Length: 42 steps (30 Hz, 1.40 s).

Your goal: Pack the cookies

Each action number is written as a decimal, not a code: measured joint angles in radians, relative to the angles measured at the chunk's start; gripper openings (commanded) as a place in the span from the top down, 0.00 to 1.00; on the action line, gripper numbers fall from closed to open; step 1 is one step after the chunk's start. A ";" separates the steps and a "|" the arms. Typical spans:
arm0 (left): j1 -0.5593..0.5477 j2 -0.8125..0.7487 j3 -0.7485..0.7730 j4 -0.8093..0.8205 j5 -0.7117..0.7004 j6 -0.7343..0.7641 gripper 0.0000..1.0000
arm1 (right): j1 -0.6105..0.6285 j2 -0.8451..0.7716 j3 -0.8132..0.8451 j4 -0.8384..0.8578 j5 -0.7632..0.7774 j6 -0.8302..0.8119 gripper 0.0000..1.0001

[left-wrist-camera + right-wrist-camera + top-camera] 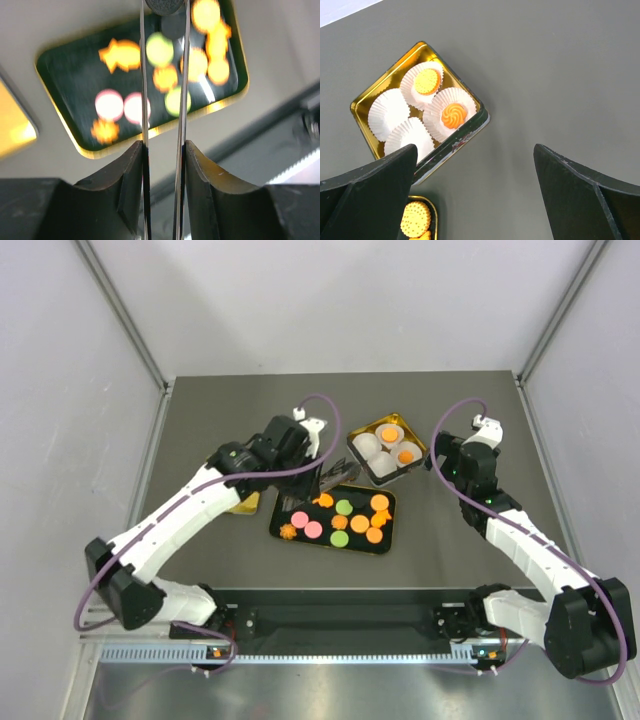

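Several cookies (343, 507) in orange, pink and green lie on a black, gold-rimmed tray (286, 511). The left wrist view shows them blurred (159, 49) on that tray (65, 75). My left gripper (164, 147) is shut on metal tongs (142, 75), whose two thin blades reach out over the tray; from above, the gripper (308, 465) hangs at the tray's far edge. A gold tin (424, 448) holds white paper cups, two of them with an orange cookie (454, 115) inside. My right gripper (475, 152) is open over bare table, to the right of the tin (362, 107).
A gold lid-like piece (245, 503) lies under the left arm, left of the tray. The tray's corner with a ridged orange cookie (415, 219) shows below the tin in the right wrist view. White walls enclose the grey table (200, 410).
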 measured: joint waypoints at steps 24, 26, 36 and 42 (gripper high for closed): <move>0.046 0.595 0.420 0.216 -0.122 0.064 0.65 | 0.000 -0.003 0.000 0.000 0.001 0.000 0.00; 0.045 0.597 0.420 0.216 -0.124 0.064 0.65 | 0.000 -0.003 -0.001 0.000 0.001 0.000 0.00; 0.045 0.597 0.420 0.216 -0.126 0.066 0.65 | 0.000 -0.002 -0.008 0.001 0.001 0.000 0.00; 0.045 0.597 0.411 0.216 -0.126 0.067 0.64 | 0.000 -0.002 -0.012 0.000 0.001 0.000 0.01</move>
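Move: My left hand carries a dark cookie in the tips of the tongs. It is meant for the leftmost paper cup of the gold tray, empty, about 26 cm ahead, 16 cm right and 20 cm below the hand. The other empty cup sits 5 cm nearer and 4 cm right of that one; the swirl cookie's cup is 3 cm nearer, 9 cm right of it. The black tray's middle lies 6 cm ahead, 8 cm right. From my right hand the aimed-at cup is some 14 cm ahead, 22 cm left. I sweep my left hand some 16 cm forward and 8 cm to the right, away from the black tray to the leftmost empty cup, level at first, then sinking about 5 cm as the reach runs out. The tongs swing a few degrees outward and keep their grip on the dark cookie; I then hold nearly still over the cup. ##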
